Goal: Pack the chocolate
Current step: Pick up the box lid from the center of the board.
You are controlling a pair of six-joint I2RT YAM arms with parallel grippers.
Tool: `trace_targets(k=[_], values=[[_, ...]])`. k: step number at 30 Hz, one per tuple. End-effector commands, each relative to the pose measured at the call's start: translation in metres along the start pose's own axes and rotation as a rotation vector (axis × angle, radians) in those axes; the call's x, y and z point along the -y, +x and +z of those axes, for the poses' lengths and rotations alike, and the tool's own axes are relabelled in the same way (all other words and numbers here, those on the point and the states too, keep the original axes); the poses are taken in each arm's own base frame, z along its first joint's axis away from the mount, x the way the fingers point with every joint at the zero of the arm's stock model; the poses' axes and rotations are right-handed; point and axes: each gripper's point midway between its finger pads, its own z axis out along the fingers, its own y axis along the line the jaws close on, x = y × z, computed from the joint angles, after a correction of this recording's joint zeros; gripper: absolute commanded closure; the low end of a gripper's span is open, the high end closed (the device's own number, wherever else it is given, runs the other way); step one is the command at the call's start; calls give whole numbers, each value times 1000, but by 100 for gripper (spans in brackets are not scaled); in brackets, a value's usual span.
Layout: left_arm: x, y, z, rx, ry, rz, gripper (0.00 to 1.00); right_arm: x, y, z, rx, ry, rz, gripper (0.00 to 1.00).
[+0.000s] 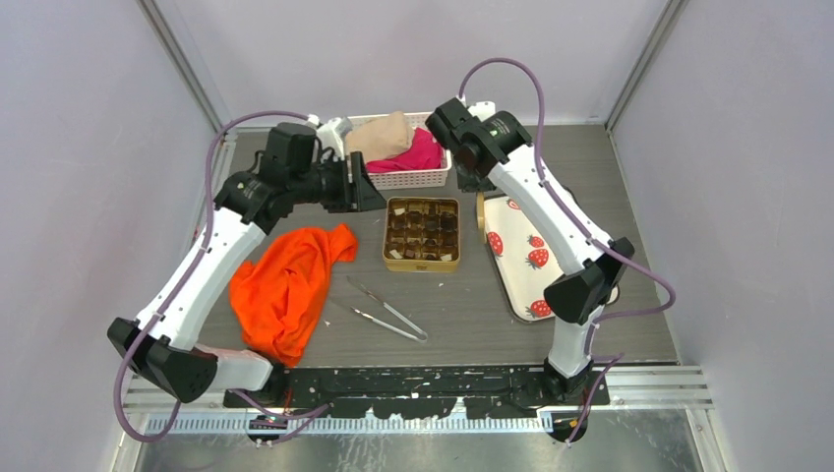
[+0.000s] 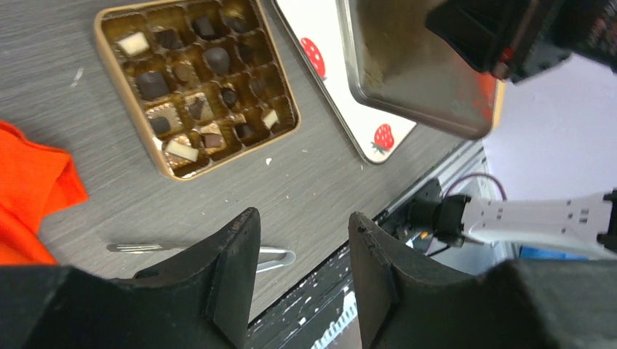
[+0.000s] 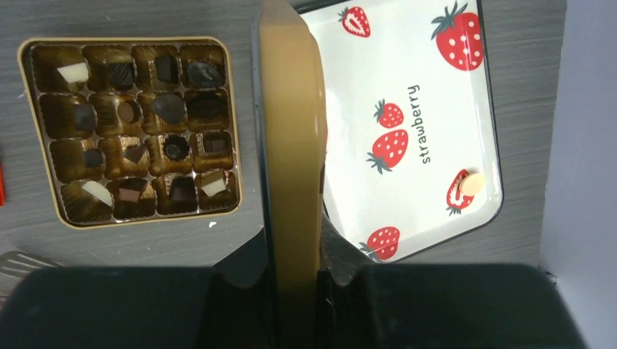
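Note:
Chocolate [image 3: 167,107], dark pieces and a few cream ones, fills the compartments of the open gold tin [image 3: 138,222] mid-table [image 1: 422,267]. One round cream piece [image 3: 473,182] lies on the strawberry tray [image 3: 364,80]. My right gripper [image 3: 295,247] is shut on the tin's gold lid [image 3: 291,145], held edge-on above the gap between tin and tray. That lid [image 2: 407,73] also shows in the left wrist view. My left gripper [image 2: 302,225] is open and empty, hovering just left of the tin's far side [image 1: 366,187].
Metal tweezers [image 1: 384,313] lie in front of the tin. An orange cloth [image 1: 290,285] is bunched at the left. A white basket [image 1: 413,179] with beige and pink cloths stands behind the tin. The tray [image 1: 521,265] lies at the right under the right arm.

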Motion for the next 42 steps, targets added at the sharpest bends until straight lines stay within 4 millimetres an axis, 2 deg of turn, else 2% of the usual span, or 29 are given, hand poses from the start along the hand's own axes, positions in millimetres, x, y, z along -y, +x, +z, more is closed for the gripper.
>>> trace_targets(k=[1, 5, 9, 12, 17, 23, 34, 42], values=[[24, -6, 8, 80, 30, 168, 51, 6, -7, -17, 34, -12, 62, 99], [52, 4, 17, 106, 81, 234, 50, -2, -10, -20, 16, -41, 96, 99], [87, 18, 37, 170, 128, 257, 50, -16, -11, -19, -31, -95, 233, 99], [97, 25, 48, 237, 113, 324, 49, -17, -11, -18, -55, -82, 289, 99], [114, 30, 52, 270, 149, 393, 48, -17, -6, -18, -106, -77, 392, 99], [121, 33, 57, 282, 129, 480, 48, -24, 8, -17, -221, -107, 493, 99], [135, 35, 66, 281, 140, 522, 48, -30, 10, -22, -238, -150, 530, 99], [119, 23, 83, 337, -12, 551, 53, -30, 11, -25, -245, -160, 539, 99]])
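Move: The box lid, gripped in the right hand, hangs on edge with its middle about 20 cm to the left hand's right, a couple of centimetres back and 5 cm lower. From the right hand that middle is some 5 cm back and 6 cm below. The chocolate box lies about 8 cm right, 5 cm back and 22 cm below the left hand; from the right hand it is 11 cm left, 5 cm back and 18 cm below. The strawberry tray is some 15 cm right, 8 cm back and 18 cm below the right hand. The box lid stays clamped in the right fingers, carried about 4 cm left and slightly down and back while the wrist rolls its left side up and turns clockwise. The left hand, fingers half open throughout, swings about 15 cm right across the box towards the lid, at first also back some 5 cm, its fingers tipping up nearly 30 degrees and turning slightly clockwise; most of the travel comes early, then it creeps in. ##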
